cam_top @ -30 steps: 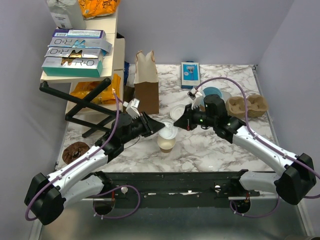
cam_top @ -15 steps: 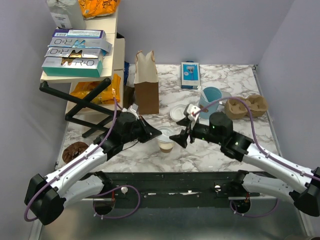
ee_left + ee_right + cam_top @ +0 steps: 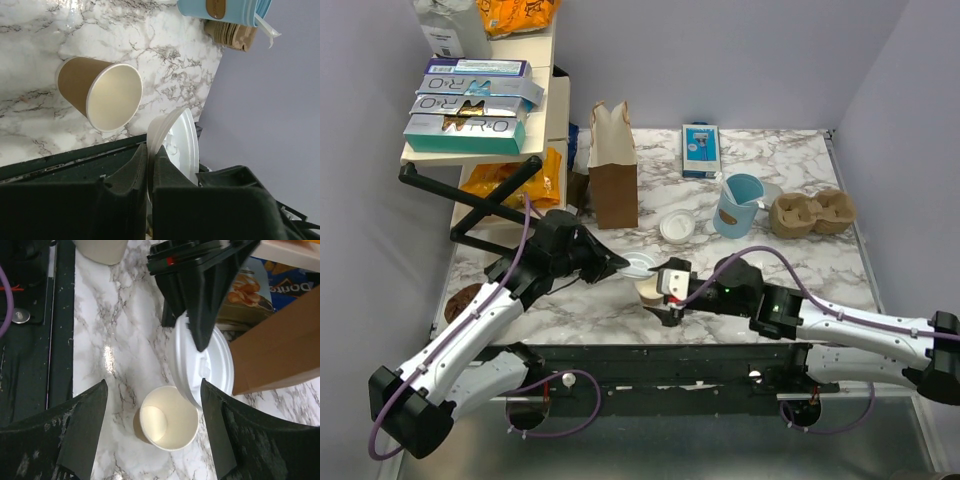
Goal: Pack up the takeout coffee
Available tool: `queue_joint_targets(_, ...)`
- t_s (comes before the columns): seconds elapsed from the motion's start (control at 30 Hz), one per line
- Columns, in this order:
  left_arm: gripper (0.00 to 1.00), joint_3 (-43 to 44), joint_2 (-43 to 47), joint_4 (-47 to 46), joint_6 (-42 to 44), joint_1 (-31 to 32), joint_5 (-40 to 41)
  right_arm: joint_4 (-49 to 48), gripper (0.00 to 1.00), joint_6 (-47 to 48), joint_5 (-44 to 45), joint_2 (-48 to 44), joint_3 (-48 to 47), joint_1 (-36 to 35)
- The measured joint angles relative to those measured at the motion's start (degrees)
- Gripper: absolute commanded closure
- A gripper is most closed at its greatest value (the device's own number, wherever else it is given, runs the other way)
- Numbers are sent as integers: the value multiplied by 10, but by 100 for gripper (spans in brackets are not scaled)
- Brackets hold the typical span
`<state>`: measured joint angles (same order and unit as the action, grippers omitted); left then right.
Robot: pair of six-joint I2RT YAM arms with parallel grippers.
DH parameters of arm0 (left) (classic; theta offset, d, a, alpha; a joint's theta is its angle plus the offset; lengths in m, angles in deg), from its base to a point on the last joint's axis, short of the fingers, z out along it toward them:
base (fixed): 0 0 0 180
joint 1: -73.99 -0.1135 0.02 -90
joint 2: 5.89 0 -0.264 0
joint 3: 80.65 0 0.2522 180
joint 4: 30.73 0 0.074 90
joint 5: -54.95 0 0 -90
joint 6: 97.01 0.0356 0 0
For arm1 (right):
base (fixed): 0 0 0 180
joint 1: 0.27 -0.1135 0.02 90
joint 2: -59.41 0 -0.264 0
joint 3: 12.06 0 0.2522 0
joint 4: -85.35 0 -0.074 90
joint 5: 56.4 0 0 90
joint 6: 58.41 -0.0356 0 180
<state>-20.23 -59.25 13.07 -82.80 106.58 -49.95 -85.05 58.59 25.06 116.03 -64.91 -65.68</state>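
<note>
The takeout coffee cup [image 3: 651, 291] stands upright, open and empty on the marble table [image 3: 770, 270], cream-tan outside [image 3: 75, 85] and pale inside [image 3: 170, 425]. Its round white lid [image 3: 638, 266] is off the cup, held on edge just above the rim's left side. My left gripper [image 3: 620, 265] is shut on the lid's rim [image 3: 172, 145]. My right gripper [image 3: 666, 294] hangs open over the cup, one finger on each side [image 3: 85, 430], touching nothing. In the right wrist view the lid [image 3: 205, 365] overlaps the cup's far rim.
A brown paper bag [image 3: 613, 165] stands behind the cup. A second white lid [image 3: 675, 227], a light-blue mug [image 3: 738, 205] and a brown pulp carrier [image 3: 812, 212] lie to the back right. A shelf of boxes [image 3: 470, 105] and a black stand [image 3: 485, 205] fill the left.
My right arm swung from behind the cup to the near side and its gripper opened over the cup. My left gripper closed on the lid and drew back slightly left.
</note>
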Motion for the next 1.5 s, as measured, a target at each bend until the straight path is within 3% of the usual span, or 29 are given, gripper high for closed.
queue_joint_targets(0.2, 98, 25, -3, 47, -6, -3, -6, -9, 28, 30, 67, 63, -29, -22)
queue_joint_targets(0.4, 96, 36, -9, 66, -5, -4, -11, -27, 50, 36, 105, 77, -42, -25)
queue_joint_targets(0.43, 94, 36, -11, 66, -4, -4, -12, -29, 60, 36, 109, 78, -42, -25)
queue_joint_targets(0.5, 71, 36, -13, 65, -3, -4, -14, -31, 69, 36, 114, 80, -43, -25)
queue_joint_targets(0.53, 62, 36, -13, 64, -3, -4, -15, -31, 79, 34, 116, 80, -43, -26)
queue_joint_targets(0.57, 41, 36, -13, 61, -1, -4, -16, -30, 82, 31, 117, 80, -43, -27)
queue_joint_targets(0.63, 24, 36, -13, 56, 1, -8, -18, -27, 82, 25, 118, 80, -43, -29)
queue_joint_targets(0.67, 7, 36, -13, 48, 2, -8, -21, -27, 82, 21, 118, 80, -43, -31)
queue_joint_targets(0.7, 1, 36, -13, 43, 3, -9, -27, -30, 82, 14, 119, 80, -43, -32)
queue_joint_targets(0.9, 1, 35, -12, 15, 26, -9, -53, -31, 80, -70, 129, 64, -43, -31)
queue_joint_targets(1.1, 1, 75, -5, 31, 90, -8, -35, -6, 79, -225, 115, 40, -42, -13)
queue_joint_targets(1.33, 1, 92, 35, 55, 171, -7, 32, 22, 79, -444, -2, 43, -22, 124)
queue_joint_targets(1.5, 1, 10, 79, -5, 207, -8, 40, 18, 78, -564, -79, 60, -4, 171)
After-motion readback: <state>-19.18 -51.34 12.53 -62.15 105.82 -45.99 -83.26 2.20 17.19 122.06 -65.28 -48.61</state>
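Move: The lid held upright in the left gripper has its middle about 3 cm to the right of that hand point and 1 cm ahead. From the open right gripper, the lid lies roughly 4 cm ahead and 4 cm left, at about its height. The paper cup stands almost below the right hand, 1 cm ahead and some 9 cm down; the spare lid lies about 14 cm ahead, 7 cm right and 13 cm down. Reach the right gripper about 3 cm forward and 2 cm left, pinch the free edge of the lid, then open the left fingers wide and lift them clear, tipping upward, settling slightly back down at the end. Next roll the right wrist over, its front side going down some 55 degrees, while carrying the lid right and down towards the cup rim. ##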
